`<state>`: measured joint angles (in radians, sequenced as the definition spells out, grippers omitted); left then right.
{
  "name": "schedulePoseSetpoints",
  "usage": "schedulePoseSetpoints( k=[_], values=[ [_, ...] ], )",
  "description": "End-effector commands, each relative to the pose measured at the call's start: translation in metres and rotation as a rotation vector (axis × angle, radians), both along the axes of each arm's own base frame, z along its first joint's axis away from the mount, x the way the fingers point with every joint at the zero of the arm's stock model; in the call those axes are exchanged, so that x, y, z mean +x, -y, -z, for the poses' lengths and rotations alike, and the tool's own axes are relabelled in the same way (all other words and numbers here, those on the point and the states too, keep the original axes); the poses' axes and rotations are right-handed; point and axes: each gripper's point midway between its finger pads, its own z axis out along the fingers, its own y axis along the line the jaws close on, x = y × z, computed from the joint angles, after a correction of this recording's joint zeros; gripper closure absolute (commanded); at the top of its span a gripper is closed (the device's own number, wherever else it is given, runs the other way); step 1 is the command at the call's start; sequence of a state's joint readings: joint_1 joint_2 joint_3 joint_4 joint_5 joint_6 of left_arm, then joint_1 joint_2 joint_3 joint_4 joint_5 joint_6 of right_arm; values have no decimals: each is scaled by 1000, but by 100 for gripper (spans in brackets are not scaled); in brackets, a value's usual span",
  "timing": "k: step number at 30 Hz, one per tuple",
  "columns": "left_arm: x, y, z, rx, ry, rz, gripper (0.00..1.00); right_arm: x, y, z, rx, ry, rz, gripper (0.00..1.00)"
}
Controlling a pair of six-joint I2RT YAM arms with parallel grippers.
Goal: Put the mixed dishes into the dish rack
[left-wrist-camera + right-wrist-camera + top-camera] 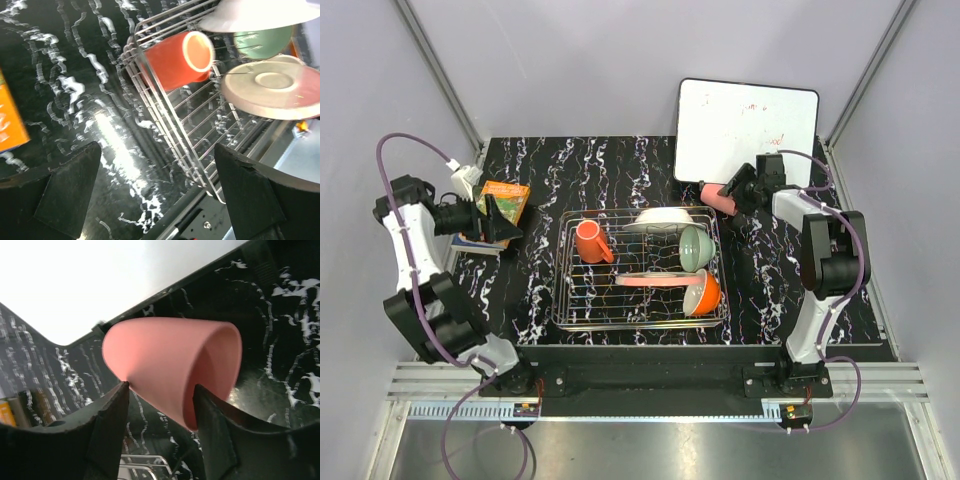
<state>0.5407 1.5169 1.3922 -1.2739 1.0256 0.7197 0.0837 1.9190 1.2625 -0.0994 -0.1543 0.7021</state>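
The dish rack point(563, 300) stands mid-table and holds the orange-red mug point(588, 241) upside down, the white plate point(660, 216), the pale green bowl point(696, 247), the pink-and-cream plate point(655, 281) and the orange bowl point(704, 292). The small pink cup point(170, 360) lies on its side by the whiteboard's foot, just behind the rack's back right corner. My right gripper point(160, 387) straddles it, with both fingers still closing. My left gripper point(157, 155) hangs wide open and empty left of the rack point(165, 115), facing the mug point(175, 57).
A whiteboard point(745, 130) leans at the back right, just behind the pink cup point(715, 197). A green-orange book point(503, 200) lies at the left, beside my left gripper point(505, 222). Grey walls close in both sides of the black marbled table.
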Motion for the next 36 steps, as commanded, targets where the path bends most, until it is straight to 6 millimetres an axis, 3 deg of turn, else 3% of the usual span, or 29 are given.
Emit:
schedulePoseSetpoints(
  k=[1,4,5,8,11,14,15,17,18,20,21,24,28,30,34,36],
  values=[
    [-2,-20,-2,185,55,-88,1,19,-19,-24,124,114,-44,48],
    [-6,-33,2,269,21,-153,1,18,-27,-27,181,130,-56,68],
    [-7,-35,-2,293,34,-158,1,17,-28,-29,192,132,-54,82],
    [-8,-32,-16,299,72,-158,1,12,-29,-36,207,148,-60,100],
    [-1,-25,-37,252,124,-151,1,4,-28,-53,215,188,-56,100],
    [7,-13,-59,170,167,-130,1,-7,-27,-97,213,293,-64,100],
    [9,-6,-64,147,176,-113,1,-15,-27,-129,219,370,-77,100],
    [16,5,-82,93,197,-89,1,-24,-28,-162,231,446,-96,100],
    [18,13,-88,69,200,-69,1,-36,-34,-198,253,533,-141,100],
    [21,26,-107,12,217,-45,1,-51,-40,-231,301,604,-180,100],
    [22,36,-114,-14,222,-19,1,-68,-48,-259,338,679,-244,100],
    [18,59,-144,-183,222,51,1,-106,-70,-304,487,785,-399,100],
    [0,82,-186,-483,223,212,1,-157,-107,-335,761,812,-613,100],
    [-7,88,-194,-525,224,249,1,-172,-123,-340,825,832,-709,100],
    [-18,103,-200,-575,190,305,1,-190,-174,-330,911,748,-855,100],
    [-18,104,-195,-572,174,299,1,-197,-188,-338,929,764,-935,100]
  ],
)
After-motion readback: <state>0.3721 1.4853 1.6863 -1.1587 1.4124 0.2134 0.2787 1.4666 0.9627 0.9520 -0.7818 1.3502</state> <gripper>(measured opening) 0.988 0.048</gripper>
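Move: The pink cup lies on its side with its mouth towards the right gripper. Its middle is about 2 cm ahead, 4 cm left and 1 cm below the right hand, whose open fingers already straddle the wall at the rim. From that hand, the white bowl is some 19 cm left and 6 cm back, the green bowl 10 cm left and 12 cm back. From the left hand, the cup is roughly 55 cm right, 21 cm ahead and 16 cm lower. Ease the right gripper about 3 cm forward, left and up while shutting its fingers on the cup's wall at the rim, then draw it back and swing it about 30 cm up and some 15 cm left, over the rack, turning the fingers from forward-down to leftward and slightly up. Shift the open, empty left gripper slightly back-left, then raise it some 15 cm and 8 cm right of its start. ##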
